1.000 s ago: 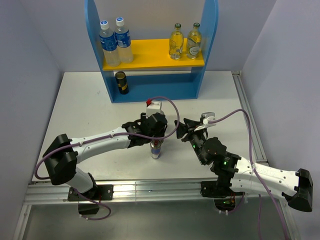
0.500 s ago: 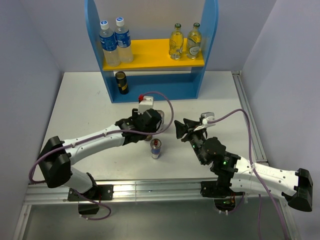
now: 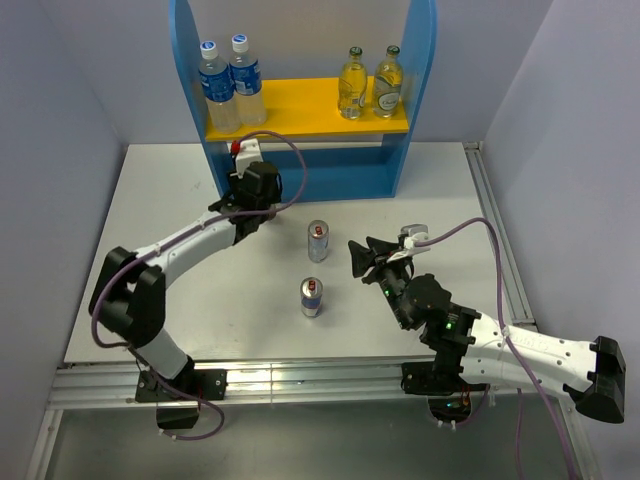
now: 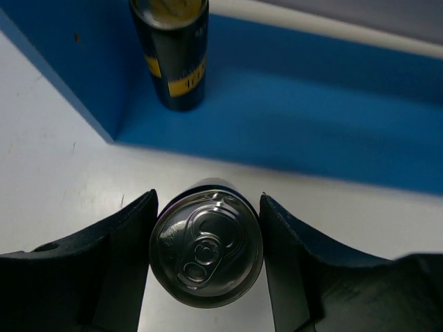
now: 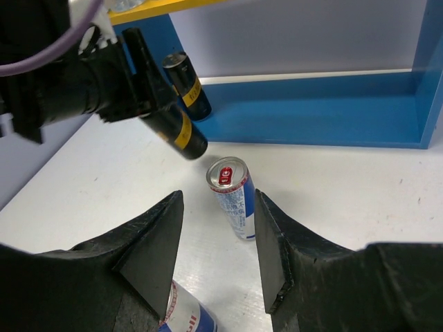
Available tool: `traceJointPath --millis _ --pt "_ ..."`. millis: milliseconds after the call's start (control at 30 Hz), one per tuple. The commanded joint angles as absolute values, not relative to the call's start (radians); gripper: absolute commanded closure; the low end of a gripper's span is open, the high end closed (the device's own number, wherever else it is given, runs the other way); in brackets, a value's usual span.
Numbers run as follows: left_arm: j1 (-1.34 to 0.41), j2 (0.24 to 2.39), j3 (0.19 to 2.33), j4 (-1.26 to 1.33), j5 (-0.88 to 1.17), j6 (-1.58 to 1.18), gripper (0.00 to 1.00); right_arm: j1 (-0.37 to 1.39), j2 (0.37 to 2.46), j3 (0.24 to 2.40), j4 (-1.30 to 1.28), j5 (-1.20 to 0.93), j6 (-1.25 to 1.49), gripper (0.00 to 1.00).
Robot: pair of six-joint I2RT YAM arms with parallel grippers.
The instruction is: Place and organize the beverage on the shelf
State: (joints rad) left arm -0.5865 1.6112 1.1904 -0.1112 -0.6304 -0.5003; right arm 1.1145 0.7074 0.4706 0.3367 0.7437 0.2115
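Note:
The shelf [image 3: 300,112] stands at the back of the table, with two glass bottles [image 3: 351,84] at the right of its yellow board. A dark gold-topped can [image 4: 172,52] stands on its blue base at the left and also shows in the right wrist view [image 5: 187,86]. My left gripper [image 3: 252,192] is shut on a second dark can [image 4: 206,252], held tilted just in front of the shelf's lower left. Two silver-blue cans [image 3: 318,241] [image 3: 312,297] stand on the table. My right gripper [image 3: 362,258] is open and empty to the right of them.
Two clear water bottles with blue caps [image 3: 218,85] stand at the left of the yellow board. The blue base [image 4: 311,124] is bare to the right of the standing dark can. Grey walls close in the table on the left and right.
My left gripper has carried the dark can from the middle of the table back and left to the shelf's lower left. This uncovers the farther silver-blue can. The right arm has not moved.

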Motion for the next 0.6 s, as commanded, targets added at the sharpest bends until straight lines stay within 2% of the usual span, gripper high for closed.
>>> traceJointPath --millis 0,267,567 --pt "-0.540 1.672 1.281 0.139 -0.604 -0.442 1.00 1.109 0.713 0.462 0.376 0.755 0.216 0.48" --pt "-0.494 1.836 1.408 0.245 -0.592 -0.411 1.00 1.108 0.752 0.466 0.383 0.744 0.216 0.48" --pt "-0.488 1.913 1.519 0.255 -0.630 -0.370 1.00 1.106 0.782 0.471 0.394 0.735 0.218 0.48"
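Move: The left hand holds a dark can out in front of the shelf; the free spot for it on the blue lower shelf is about 13 cm straight ahead and 7 cm down. The dark can already shelved stands just left of that spot, about 13 cm ahead and 6 cm left of the hand. The yellow shelf's middle is some 15 cm ahead, 10 cm right and 8 cm up, and the blue-silver can about 7 cm back and 13 cm right. From the right hand the spot is roughly 32 cm ahead, 19 cm left and 15 cm down. The left hand carries the pinched dark can forward about 10 cm, fast at first and then easing off, towards the free spot on the blue lower shelf to the right of the can already there, and in below the yellow shelf's front edge. On the way the hand dips some 2 cm and comes about 1 cm back up, while the wrist tips the fingers up about 5 degrees and the grip stays unchanged. ##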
